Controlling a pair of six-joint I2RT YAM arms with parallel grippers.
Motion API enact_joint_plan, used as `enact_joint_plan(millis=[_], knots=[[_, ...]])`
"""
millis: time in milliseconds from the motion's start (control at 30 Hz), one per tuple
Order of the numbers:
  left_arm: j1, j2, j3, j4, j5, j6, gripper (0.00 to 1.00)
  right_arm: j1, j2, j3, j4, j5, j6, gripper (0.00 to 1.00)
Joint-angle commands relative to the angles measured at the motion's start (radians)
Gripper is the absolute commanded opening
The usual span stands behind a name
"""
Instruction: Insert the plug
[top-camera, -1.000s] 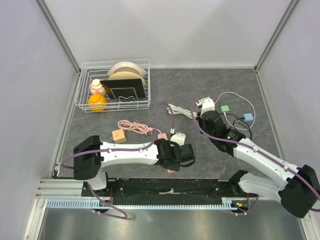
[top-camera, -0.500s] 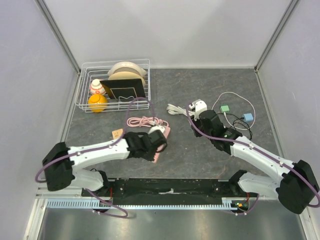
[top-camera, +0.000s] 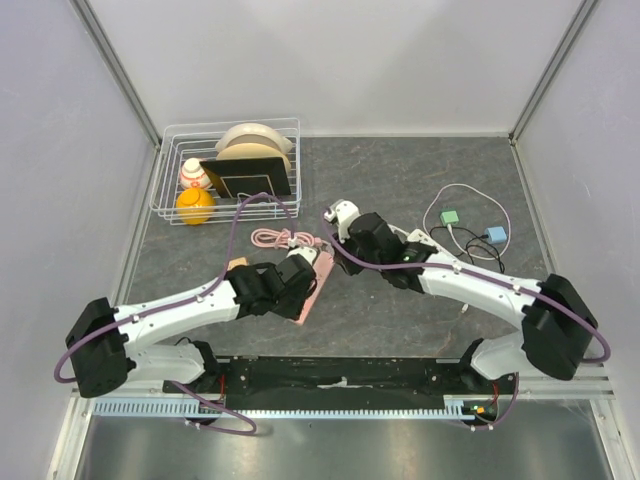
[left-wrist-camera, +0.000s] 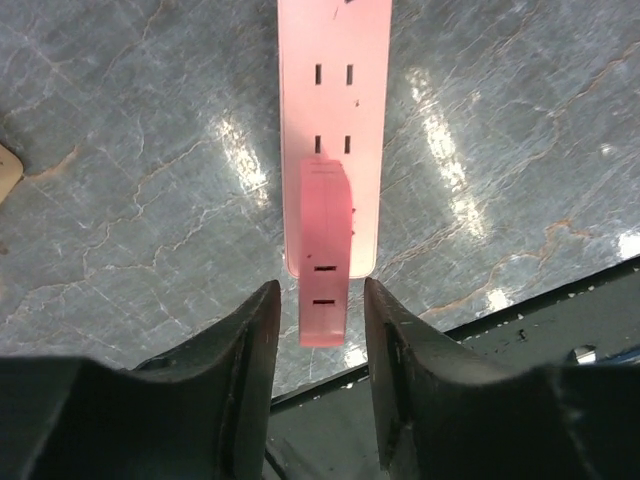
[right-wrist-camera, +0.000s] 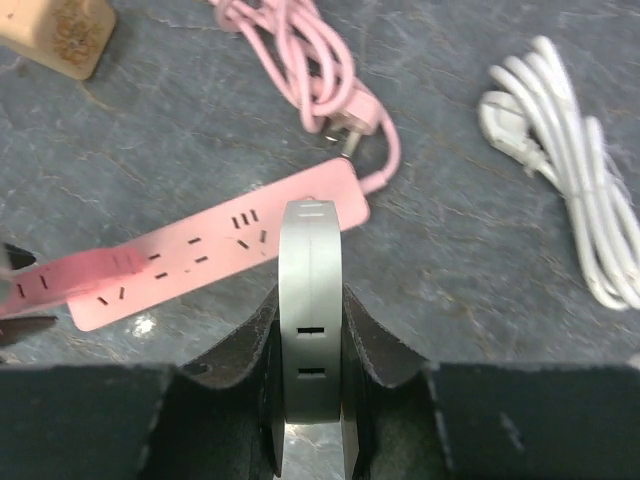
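A pink power strip (top-camera: 305, 305) (left-wrist-camera: 333, 120) (right-wrist-camera: 215, 262) lies flat on the grey table. My left gripper (top-camera: 300, 290) (left-wrist-camera: 322, 300) hangs over its near end, open. A narrower pink piece (left-wrist-camera: 325, 270) with two slots sits between the jaws, with a gap on each side. My right gripper (top-camera: 350, 222) (right-wrist-camera: 310, 300) is shut on a flat white plug (top-camera: 343, 209) (right-wrist-camera: 311, 290), held edge-up. It hovers just above the strip's cord end, beside a socket group.
The strip's pink cord (right-wrist-camera: 300, 70) and pink plug (right-wrist-camera: 352, 125) lie coiled behind it, near a white cord bundle (right-wrist-camera: 570, 170). A beige block (top-camera: 238, 266) sits left. Back left is a wire basket (top-camera: 170, 195) of dishes. Green (top-camera: 450, 216) and blue (top-camera: 496, 235) adapters lie right.
My right gripper has carried the white plug leftward, from the table's right middle to the strip. The left gripper swung left with the strip, then settled over its near end.
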Motion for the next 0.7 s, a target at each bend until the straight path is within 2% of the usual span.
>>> enact_joint_plan(millis=[0,167,233,333,433,667], knots=[[-0.003,-0.036,-0.036,0.033,-0.023,-0.107,0.5,0.031,0.096,0.072,0.052,-0.066,0.04,0.0],[-0.003,-0.15,-0.073,0.02,-0.075,-0.215,0.69,0.066,0.136,0.069,0.084,-0.1,0.051,0.0],[-0.005,-0.246,-0.095,0.022,-0.099,-0.258,0.71,0.084,0.147,0.072,0.087,-0.103,0.046,0.0],[-0.005,-0.353,-0.131,0.039,-0.099,-0.266,0.72,0.114,0.164,0.091,0.076,-0.098,0.031,0.0],[-0.005,-0.392,-0.161,0.057,-0.083,-0.264,0.72,0.144,0.202,0.137,0.018,-0.051,0.006,0.0],[-0.003,-0.371,-0.178,0.056,-0.076,-0.304,0.7,0.207,0.288,0.232,-0.101,0.073,-0.052,0.0]])
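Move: The right hand grips the white plug. The free socket it is bound for, mid-strip on the pink power strip, lies about 9 cm left, 4 cm back and 9 cm below. The pink plug stands in the strip some 5 cm nearer the robot and 2 cm left of that socket, and the pink cable bundle is roughly 6 cm ahead and 13 cm left of the right hand. The left hand's parted fingers straddle the pink plug, its middle about 2 cm ahead and 1 cm right; from there the free socket is roughly 7 cm ahead, 3 cm right. Leftward first, then back as well, the right hand carries the firmly kept white plug about 8 cm left and 4 cm back while sinking 4 cm early on, turning some 10 degrees counter-clockwise, to bring it over the socket beyond the pink plug. The left hand spreads its fingers wide around the pink plug, dips slightly, then rises clear and eases 2 cm left, rolling its left side down. ##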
